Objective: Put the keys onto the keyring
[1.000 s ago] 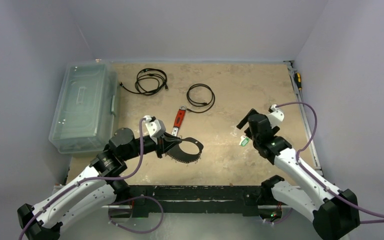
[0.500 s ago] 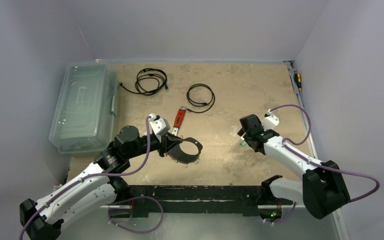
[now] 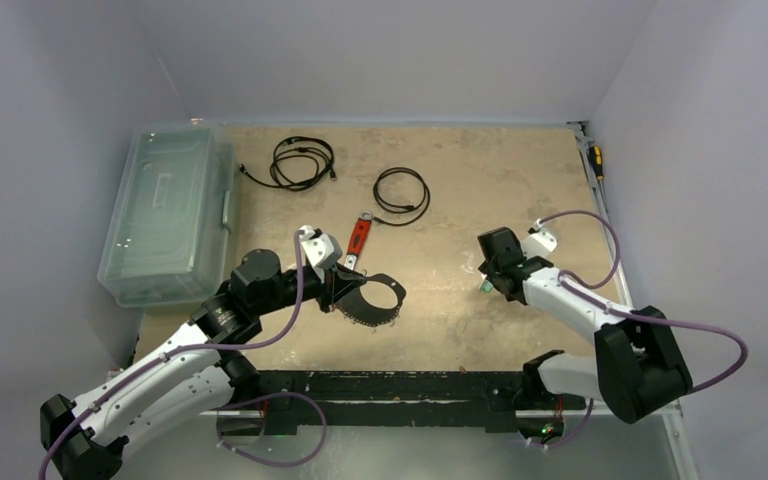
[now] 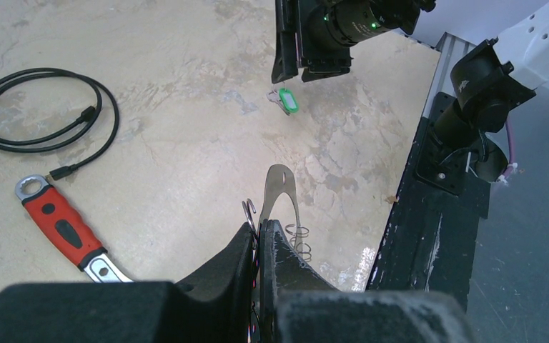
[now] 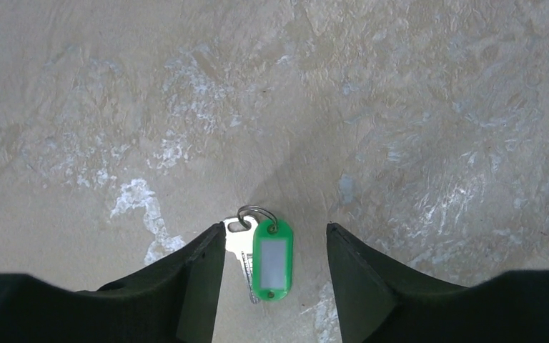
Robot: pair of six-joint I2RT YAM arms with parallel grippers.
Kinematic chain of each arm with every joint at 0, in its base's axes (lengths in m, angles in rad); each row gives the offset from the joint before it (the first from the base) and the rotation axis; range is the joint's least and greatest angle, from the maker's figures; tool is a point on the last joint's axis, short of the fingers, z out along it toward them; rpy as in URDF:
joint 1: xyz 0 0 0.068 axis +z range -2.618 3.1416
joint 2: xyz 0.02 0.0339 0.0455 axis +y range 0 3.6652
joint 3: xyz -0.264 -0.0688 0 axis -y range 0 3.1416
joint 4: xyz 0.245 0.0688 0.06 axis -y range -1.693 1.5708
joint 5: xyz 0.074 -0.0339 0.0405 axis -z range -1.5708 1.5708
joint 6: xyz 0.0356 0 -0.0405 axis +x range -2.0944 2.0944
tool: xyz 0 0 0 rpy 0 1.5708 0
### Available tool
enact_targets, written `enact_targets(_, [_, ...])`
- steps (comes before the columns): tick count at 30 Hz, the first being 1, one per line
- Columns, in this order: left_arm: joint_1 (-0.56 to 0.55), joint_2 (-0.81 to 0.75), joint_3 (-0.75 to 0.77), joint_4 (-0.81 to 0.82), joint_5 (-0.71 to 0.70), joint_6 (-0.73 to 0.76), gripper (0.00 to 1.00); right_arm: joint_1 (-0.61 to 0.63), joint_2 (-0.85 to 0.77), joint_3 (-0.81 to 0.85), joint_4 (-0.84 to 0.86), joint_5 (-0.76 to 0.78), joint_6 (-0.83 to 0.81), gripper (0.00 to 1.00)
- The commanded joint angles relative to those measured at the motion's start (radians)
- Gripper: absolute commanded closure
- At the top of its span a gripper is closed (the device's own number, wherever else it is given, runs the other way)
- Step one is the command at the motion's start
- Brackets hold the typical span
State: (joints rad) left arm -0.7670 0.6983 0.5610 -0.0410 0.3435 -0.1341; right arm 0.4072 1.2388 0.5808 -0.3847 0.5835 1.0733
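Observation:
A key with a green tag [image 5: 272,259] and a silver blade [image 5: 239,250] lies flat on the table, seen also in the top view [image 3: 484,286] and the left wrist view [image 4: 288,100]. My right gripper [image 5: 275,232] is down at the table and open, one finger on each side of the key. Its left finger [image 5: 204,264] touches the silver key head. My left gripper [image 4: 270,225] is shut on the keyring [image 4: 280,189], a thin metal loop held above the table [image 3: 374,298] with small rings dangling from it. No red-headed key is in view.
A red-handled wrench [image 3: 358,240] lies just behind the left gripper. Two black coiled cables [image 3: 302,162] [image 3: 402,195] lie farther back. A clear plastic box [image 3: 165,215] fills the left side. A screwdriver [image 3: 596,160] rests on the right rail.
The right arm has dropped and pulled in over the green-tagged key, and its jaws have narrowed around it. The left arm shifted slightly right, still holding the keyring.

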Motion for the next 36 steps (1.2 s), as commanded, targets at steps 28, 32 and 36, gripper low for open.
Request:
enact_targets(28, [-0.001, 0.005, 0.045, 0.043, -0.012, 0.015, 1.00, -0.019, 0.131, 0.024, 0.078, 0.026, 0.053, 0.84])
enact_targets(32, [-0.001, 0.010, 0.047, 0.043, -0.009, 0.014, 1.00, -0.018, 0.122, 0.018, 0.092, 0.019, 0.040, 0.97])
enact_targets(36, [0.000, 0.009, 0.046, 0.043, -0.010, 0.015, 1.00, -0.019, 0.101, 0.002, 0.150, -0.005, -0.034, 1.00])
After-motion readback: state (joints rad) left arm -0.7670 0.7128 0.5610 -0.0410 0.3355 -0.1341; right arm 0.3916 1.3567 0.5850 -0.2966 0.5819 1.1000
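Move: The keys with their green tag lie almost under the right hand's half-open fingers, about 1 cm to its left and 2 cm below. The keyring plate, held in the air by the left hand, is roughly 28 cm left, 11 cm back and 13 cm up. The black cable coil lies some 22 cm ahead and 22 cm left, the red wrench about 34 cm left and 7 cm ahead, both 2 cm lower. From the left hand the keys lie some 28 cm right, 11 cm ahead and 20 cm down. The right hand sinks about 2 cm, easing 1 cm forward, and shuts its fingers on the keys' small ring. ##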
